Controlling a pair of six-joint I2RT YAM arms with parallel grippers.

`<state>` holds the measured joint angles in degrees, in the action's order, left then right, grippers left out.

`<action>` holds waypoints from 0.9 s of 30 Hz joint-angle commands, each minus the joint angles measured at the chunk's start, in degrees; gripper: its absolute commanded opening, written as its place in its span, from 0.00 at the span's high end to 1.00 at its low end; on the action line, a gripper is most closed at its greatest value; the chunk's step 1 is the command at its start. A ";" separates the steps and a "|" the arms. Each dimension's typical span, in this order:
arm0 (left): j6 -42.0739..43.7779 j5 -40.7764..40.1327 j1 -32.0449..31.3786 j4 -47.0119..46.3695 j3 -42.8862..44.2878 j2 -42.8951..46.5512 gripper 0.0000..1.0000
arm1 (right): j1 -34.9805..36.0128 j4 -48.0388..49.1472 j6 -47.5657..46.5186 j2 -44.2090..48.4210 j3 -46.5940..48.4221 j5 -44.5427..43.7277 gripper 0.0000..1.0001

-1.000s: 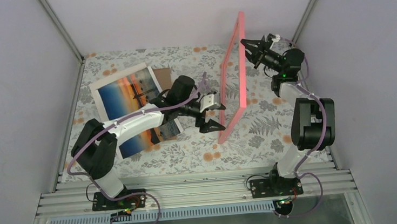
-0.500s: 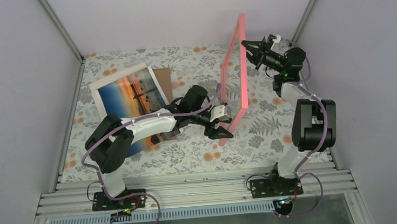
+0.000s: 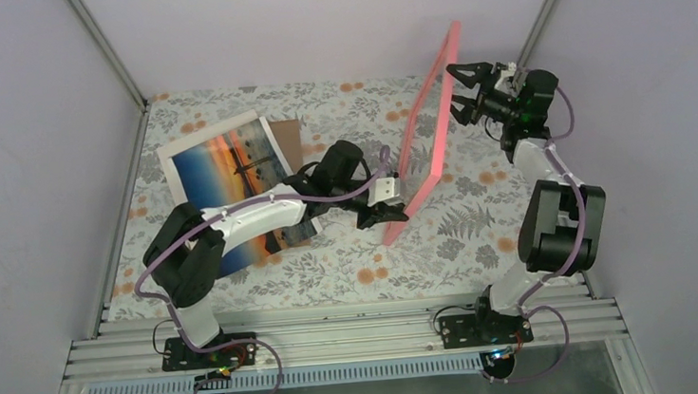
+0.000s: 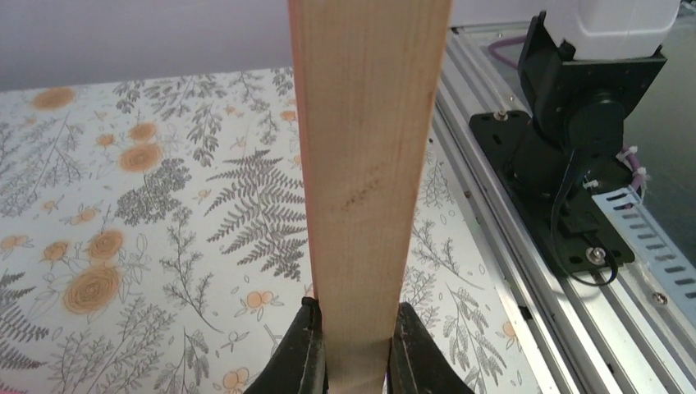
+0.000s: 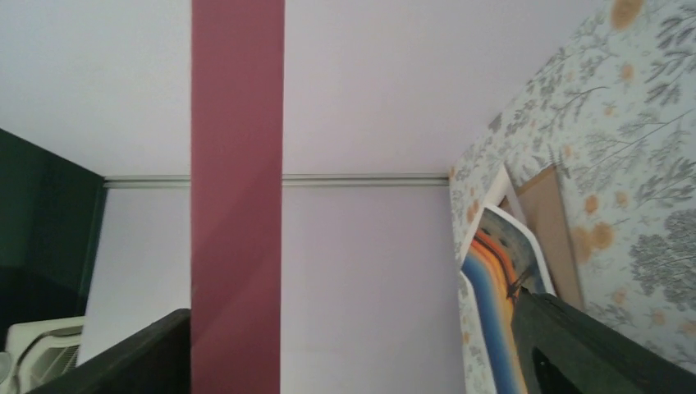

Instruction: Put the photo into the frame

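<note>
The pink frame (image 3: pixel 438 122) stands on edge on the floral table, its top leaning to the right. My left gripper (image 3: pixel 398 212) is shut on its lower bar. In the left wrist view that bar (image 4: pixel 369 164) shows its pale back, pinched between both fingers (image 4: pixel 359 345). My right gripper (image 3: pixel 465 90) hangs open at the frame's upper bar. In the right wrist view the bar (image 5: pixel 238 205) lies beside one finger, the other finger far off (image 5: pixel 353 353). The photo (image 3: pixel 228 169), a sunset print with a white border, lies face up at the left (image 5: pixel 492 287).
A brown cardboard board (image 3: pixel 288 140) lies under the photo's right edge (image 5: pixel 550 222). Grey walls enclose the table (image 3: pixel 351 263) on three sides. The right arm's base (image 4: pixel 574 164) and the aluminium rail sit at the near edge.
My left gripper moved right onto the frame's lower bar and shut on it. My right gripper opened, letting go of the upper bar, and shifted right as the frame's top leaned right.
</note>
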<state>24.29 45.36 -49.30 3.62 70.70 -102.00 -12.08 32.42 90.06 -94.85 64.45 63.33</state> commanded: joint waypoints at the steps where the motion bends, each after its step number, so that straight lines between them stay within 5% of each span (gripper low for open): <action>1: 1.76 -0.56 -0.64 7.90 3.13 1.41 0.98 | -1.54 -26.41 -20.46 1.43 2.97 0.83 0.04; 12: 2.86 -15.10 -0.79 16.66 8.69 0.61 0.98 | -9.05 -52.47 -45.35 2.54 9.73 -8.18 0.00; 27: 4.52 -38.41 -8.53 28.73 16.40 -9.07 0.98 | -10.51 -64.41 -70.98 4.03 22.19 -8.37 0.00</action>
<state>28.03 15.00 -54.33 27.88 82.98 -107.18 -22.57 -28.12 29.26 -92.73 83.44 53.30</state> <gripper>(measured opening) 0.131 0.998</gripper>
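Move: The left hand already grips the frame's near bar and holds it over the open table: the middle of the clear area under it is about 20 cm ahead and 17 below. From that hand, the photo lies some 37 cm left, 17 ahead and 17 below, with the brown board beneath it at nearly the same place. The loosened right hand has the frame's raised right side about 2 cm to its left and 1 cm ahead, level with it. The right fingers, already loosened, open the rest of the way and come free of the frame's raised right side, backing off some 10 cm to the right, dipping on the way and rising again, while that hand rolls. The left hand keeps its pinch on the near bar, sinking about 5 cm towards the table and easing forward, and turns some 30 degrees so its fingers tip down and the raised side swings over. ##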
